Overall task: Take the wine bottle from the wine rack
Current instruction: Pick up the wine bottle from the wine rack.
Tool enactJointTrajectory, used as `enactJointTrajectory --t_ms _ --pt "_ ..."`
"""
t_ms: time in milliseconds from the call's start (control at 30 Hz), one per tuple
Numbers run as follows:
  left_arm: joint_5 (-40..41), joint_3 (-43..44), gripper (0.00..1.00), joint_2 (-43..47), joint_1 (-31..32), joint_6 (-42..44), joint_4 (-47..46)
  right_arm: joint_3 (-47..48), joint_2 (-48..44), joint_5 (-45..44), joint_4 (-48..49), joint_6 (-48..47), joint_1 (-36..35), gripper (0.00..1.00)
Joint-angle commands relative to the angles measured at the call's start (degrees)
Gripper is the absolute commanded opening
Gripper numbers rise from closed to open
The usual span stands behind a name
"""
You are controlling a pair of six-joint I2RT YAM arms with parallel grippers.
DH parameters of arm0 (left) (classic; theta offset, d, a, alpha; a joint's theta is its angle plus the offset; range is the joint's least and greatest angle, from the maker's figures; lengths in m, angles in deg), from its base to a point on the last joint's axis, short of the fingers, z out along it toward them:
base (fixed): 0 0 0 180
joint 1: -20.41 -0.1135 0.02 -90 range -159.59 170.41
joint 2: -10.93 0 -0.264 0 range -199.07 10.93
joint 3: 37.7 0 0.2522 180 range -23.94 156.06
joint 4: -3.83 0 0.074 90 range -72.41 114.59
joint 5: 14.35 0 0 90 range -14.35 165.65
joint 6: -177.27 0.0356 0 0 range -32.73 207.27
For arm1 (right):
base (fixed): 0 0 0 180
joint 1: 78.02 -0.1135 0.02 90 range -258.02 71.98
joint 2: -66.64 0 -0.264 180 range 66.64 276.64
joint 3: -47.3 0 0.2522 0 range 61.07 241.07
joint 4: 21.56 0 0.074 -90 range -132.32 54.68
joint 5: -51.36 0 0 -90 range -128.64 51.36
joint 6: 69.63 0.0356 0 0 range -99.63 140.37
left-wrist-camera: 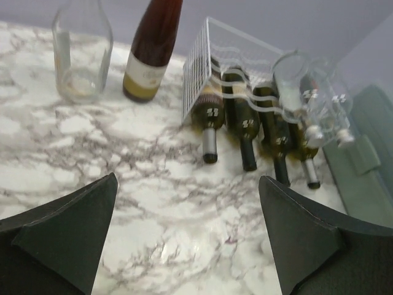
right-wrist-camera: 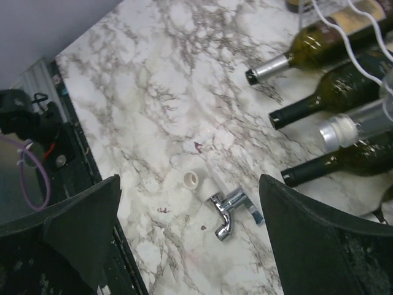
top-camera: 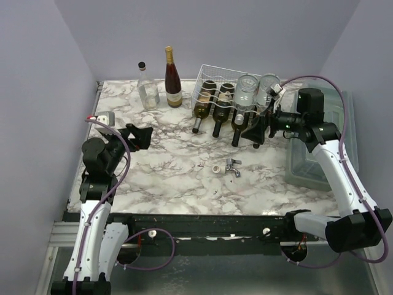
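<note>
The white wire wine rack (top-camera: 222,78) stands at the back of the marble table. Several dark wine bottles (top-camera: 219,115) lie in its lower cradles, necks pointing toward me, and two clear bottles (top-camera: 247,90) rest on top. My right gripper (top-camera: 256,131) is open with nothing in it, just in front of the rack's right end beside the bottle necks. In the right wrist view the gripper (right-wrist-camera: 189,179) hovers over the table, with the wine bottles (right-wrist-camera: 334,93) at upper right. My left gripper (top-camera: 137,136) is open and empty at the left, and its camera sees the wine rack (left-wrist-camera: 198,66) and the wine bottles (left-wrist-camera: 244,126) ahead.
An empty clear bottle (top-camera: 147,87) and a red wine bottle (top-camera: 172,78) stand upright left of the rack. A chrome tap (top-camera: 233,166) with a white fitting (top-camera: 218,168) lies mid-table. A translucent grey-green bin (top-camera: 310,166) sits at the right edge under the right arm.
</note>
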Motion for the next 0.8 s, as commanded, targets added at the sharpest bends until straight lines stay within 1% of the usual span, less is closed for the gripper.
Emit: enactJointTrajectory --t_ms 0,100,200,233,333,400,533,633,733,767 --pt "-5.1 -5.3 0.99 2.4 -0.3 5.0 6.8 3.5 1.1 -19.1 -0.8 7.6 -3.7 0.96" --pt "-4.5 -8.5 0.99 4.7 -0.3 5.9 6.5 5.1 2.9 -28.7 0.5 11.9 -6.8 0.95" --pt "-3.2 -9.0 0.99 7.1 -0.2 7.6 8.0 6.1 5.8 -38.3 2.5 17.3 -10.0 0.95" --pt "-2.3 -9.2 0.99 7.9 -0.2 8.0 8.1 6.4 7.2 -42.4 3.2 19.9 -11.0 0.95" --pt "-0.9 -9.5 0.99 9.3 -0.3 8.3 8.2 7.8 11.2 -59.8 4.2 26.4 -15.5 0.96" --pt "-1.0 -9.4 0.99 9.4 -0.3 8.4 8.2 8.1 13.5 -65.4 5.4 28.9 -17.1 0.97" --pt "-1.2 -9.3 0.99 9.6 -0.2 8.7 8.4 8.4 16.8 -70.7 8.3 33.8 -17.4 0.98" --pt "-0.8 -9.4 0.99 10.1 -0.3 8.8 8.5 9.7 20.0 -75.1 9.4 36.5 -17.4 0.98" --pt "-0.4 -9.4 0.99 10.3 -0.2 9.0 8.6 12.1 23.8 -77.2 8.3 39.2 -17.4 0.96" --pt "-0.4 -9.4 0.99 10.4 -0.3 9.0 8.6 12.7 25.0 -76.4 8.5 39.2 -17.4 0.94"
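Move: My right hand is out over the table, open and pointing left. The wine bottle I want, the left one of the two clear ones on the rack's upper tier, has its middle about 23 cm straight ahead and 12 cm lower; the other clear bottle is 9 cm to its right. Beneath it, 10 cm lower, lies a black-necked green bottle; a second green bottle is 8 cm left of that one. From my left hand the wine bottle is some 24 cm ahead, 40 cm right and 13 cm lower. I swing my open right hand clockwise nearly 60 degrees, from pointing left to pointing at the rack, tipping the fingers further down as I carry it about 13 cm forward, at first almost level and then sinking some 8 cm, towards the wine bottle's neck. My empty left hand drops about 7 cm and eases 3 cm back, staying open. ##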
